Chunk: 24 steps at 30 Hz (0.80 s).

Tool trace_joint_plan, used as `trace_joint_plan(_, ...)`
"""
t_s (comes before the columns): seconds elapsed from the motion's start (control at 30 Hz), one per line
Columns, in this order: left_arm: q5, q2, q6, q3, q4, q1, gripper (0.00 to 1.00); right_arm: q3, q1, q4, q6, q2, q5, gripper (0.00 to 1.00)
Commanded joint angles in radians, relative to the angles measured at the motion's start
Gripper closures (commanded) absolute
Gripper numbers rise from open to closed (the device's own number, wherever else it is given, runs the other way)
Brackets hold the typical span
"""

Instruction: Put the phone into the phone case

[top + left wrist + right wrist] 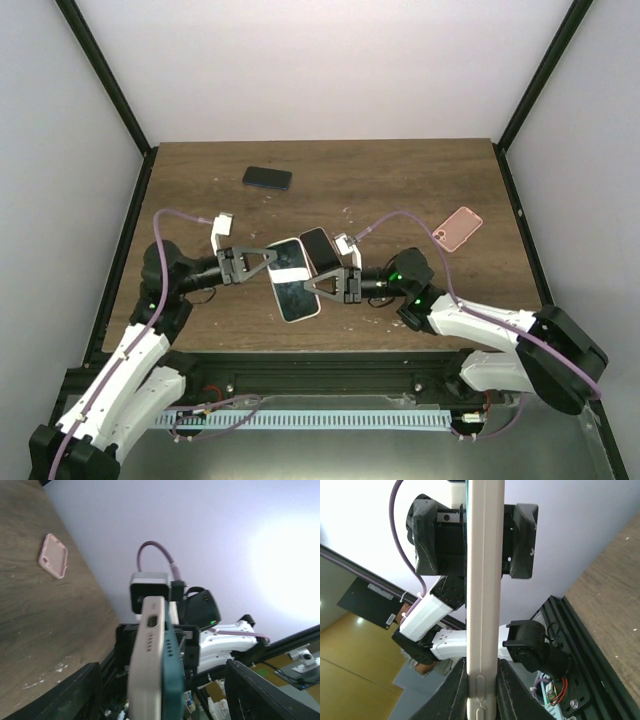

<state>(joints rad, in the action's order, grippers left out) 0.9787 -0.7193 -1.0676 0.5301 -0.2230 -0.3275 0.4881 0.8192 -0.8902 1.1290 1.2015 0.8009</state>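
A cream phone case (297, 292) is held off the table at the middle front, between both arms. A teal phone with a dark screen (318, 248) lies flat against it. In the left wrist view the case (146, 670) and the phone (174, 680) stand edge-on, side by side. My right gripper (320, 285) is shut on the case's flat faces, its fingers (454, 690) pressing both sides. My left gripper (272, 262) is open. Its fingers (75, 692) stand wide on either side of the pair without touching them.
A pink case (459, 227) lies on the wooden table (400, 180) at the right and shows in the left wrist view (53, 555). A dark phone (267, 178) lies flat at the back left. Black frame posts stand at the table's back corners.
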Motion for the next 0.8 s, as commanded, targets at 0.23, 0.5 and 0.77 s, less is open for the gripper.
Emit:
trace_joint_plan(0.23,-0.02,0.078,-0.096,-0.023,-0.153,0.005,0.61,-0.004,-0.006,-0.22,0.068,-0.009,0.05,0.99)
trace_joint_plan(0.5,-0.013,0.063,-0.089,-0.007,-0.135,0.005,0.97,-0.003,-0.006,-0.175,0.056,-0.033,0.041,0.94)
trace_joint_plan(0.77,-0.022,0.047,0.036,0.072,0.091,0.006,0.89,0.005,-0.006,-0.112,0.04,-0.064,-0.008,0.94)
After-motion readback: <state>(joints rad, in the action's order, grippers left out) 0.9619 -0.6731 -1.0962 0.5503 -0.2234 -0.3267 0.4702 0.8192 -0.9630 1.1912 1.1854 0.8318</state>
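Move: The phone case with its phone is held aloft by the right gripper, its middle about 3 cm left of that hand and 2 cm ahead. From the open left gripper, already astride the left edge near the far corner, its middle is some 4 cm back, 3 cm right and 3 cm lower. On the table 25 cm below, the cased phone lies about 18 cm ahead and 8 cm right of the left hand; the black phone is roughly 42 cm ahead, 8 cm left. Close the left fingers on the left long edge of the phone case near its far corner, pinching it while that hand rises about 2.5 cm and draws back 1 cm, then settles slightly. Keep the right fingers shut on the right edge throughout, easing that hand about 1 cm back and up. ##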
